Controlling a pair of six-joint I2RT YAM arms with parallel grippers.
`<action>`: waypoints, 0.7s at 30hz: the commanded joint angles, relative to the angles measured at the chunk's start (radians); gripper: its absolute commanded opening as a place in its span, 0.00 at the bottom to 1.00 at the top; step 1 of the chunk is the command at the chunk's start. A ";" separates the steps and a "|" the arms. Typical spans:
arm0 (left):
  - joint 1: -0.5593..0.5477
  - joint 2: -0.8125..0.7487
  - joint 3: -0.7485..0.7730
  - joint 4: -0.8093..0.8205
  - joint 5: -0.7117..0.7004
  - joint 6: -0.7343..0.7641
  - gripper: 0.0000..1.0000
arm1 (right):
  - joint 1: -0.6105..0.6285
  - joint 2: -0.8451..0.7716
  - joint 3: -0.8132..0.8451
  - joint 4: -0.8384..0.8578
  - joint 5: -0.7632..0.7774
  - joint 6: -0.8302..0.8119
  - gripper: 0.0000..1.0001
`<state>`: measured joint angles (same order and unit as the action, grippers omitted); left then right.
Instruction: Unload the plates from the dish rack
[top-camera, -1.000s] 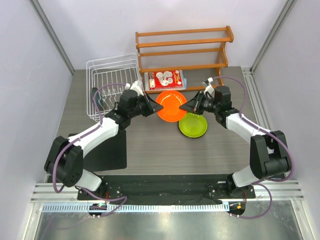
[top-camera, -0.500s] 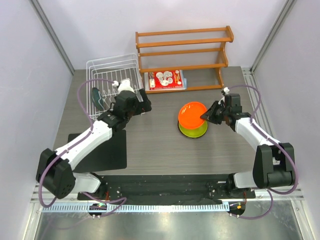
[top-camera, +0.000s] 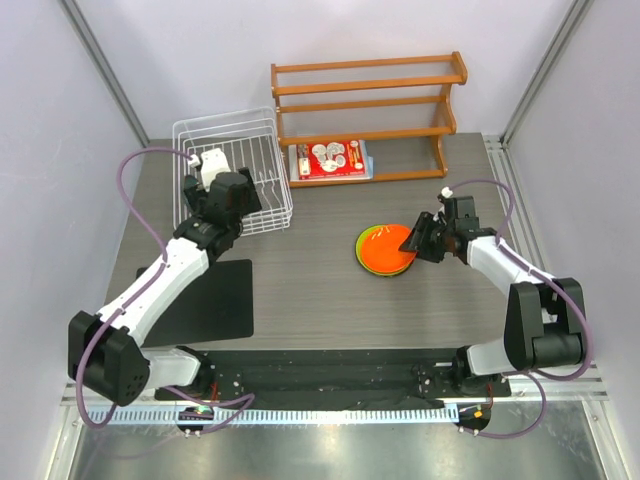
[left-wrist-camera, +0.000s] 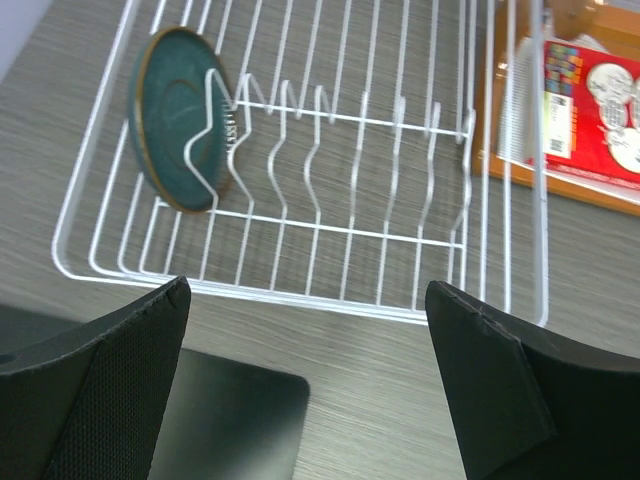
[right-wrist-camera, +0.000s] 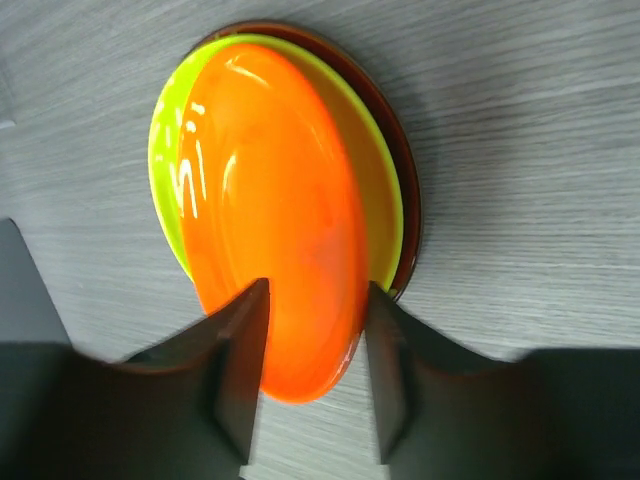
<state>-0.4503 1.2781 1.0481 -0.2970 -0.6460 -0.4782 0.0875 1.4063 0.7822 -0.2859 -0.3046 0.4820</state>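
Observation:
An orange plate (right-wrist-camera: 270, 200) lies on top of a lime green plate (right-wrist-camera: 162, 150), with a dark red plate (right-wrist-camera: 405, 200) under both. My right gripper (right-wrist-camera: 315, 370) is open, its fingers standing either side of the orange plate's near rim. The top view has this stack, orange plate (top-camera: 383, 255) uppermost, right of centre with the right gripper (top-camera: 412, 240) at its right edge. A dark teal plate (left-wrist-camera: 180, 130) stands upright at the left end of the white wire dish rack (left-wrist-camera: 300, 292). My left gripper (left-wrist-camera: 305, 390) is wide open and empty, just short of the rack's near rail; from above, the left gripper (top-camera: 232, 195) hovers over the rack (top-camera: 255, 140).
An orange-brown wooden shelf (top-camera: 365, 100) stands at the back. A red-and-white packet (top-camera: 330, 160) lies in its bottom tier, right of the rack. A black mat (top-camera: 210, 300) covers the near left of the table. Grey walls close in both sides.
My right gripper carried the orange plate right, lowered it onto the green plate and parted its jaws. My left gripper opened wide and swung back left to the rack.

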 joint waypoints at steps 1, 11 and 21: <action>0.067 -0.019 0.020 -0.004 0.006 0.004 0.99 | 0.003 0.014 0.032 -0.001 -0.018 -0.042 0.55; 0.212 0.032 0.043 -0.005 0.074 -0.002 0.99 | 0.006 -0.020 0.118 -0.134 0.119 -0.100 0.74; 0.324 0.226 0.112 0.030 0.080 0.016 1.00 | 0.023 -0.046 0.146 -0.137 0.173 -0.108 0.75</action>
<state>-0.1421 1.4361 1.1034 -0.3042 -0.5606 -0.4797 0.1040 1.3846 0.8761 -0.4210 -0.1612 0.3931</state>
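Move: Ahead and to the left of the empty, open left hand, about 6 cm out, 11 cm left and 13 cm down, the teal plate stands at the rack's left end; the rack's middle is some 7 cm ahead, 1 cm left and 17 cm down. The black mat lies about 20 cm back and 8 cm left. From the right hand, the green plate it is laying the orange one on is roughly 1 cm ahead, 6 cm left, 4 cm down; the orange plate, rim between its fingers, is 2 cm ahead, 6 cm left, 2 cm down. Sweeping left over the rack towards the teal plate, the wide-open left hand covers about 10 cm, sinking some 4 cm and reaching slightly forward mostly in the later part, while turning about 15 degrees counter-clockwise. The right fingers open off the orange plate's rim with a slight dip, then that hand backs off a couple of centimetres right and up, its left side rolling down a little. ##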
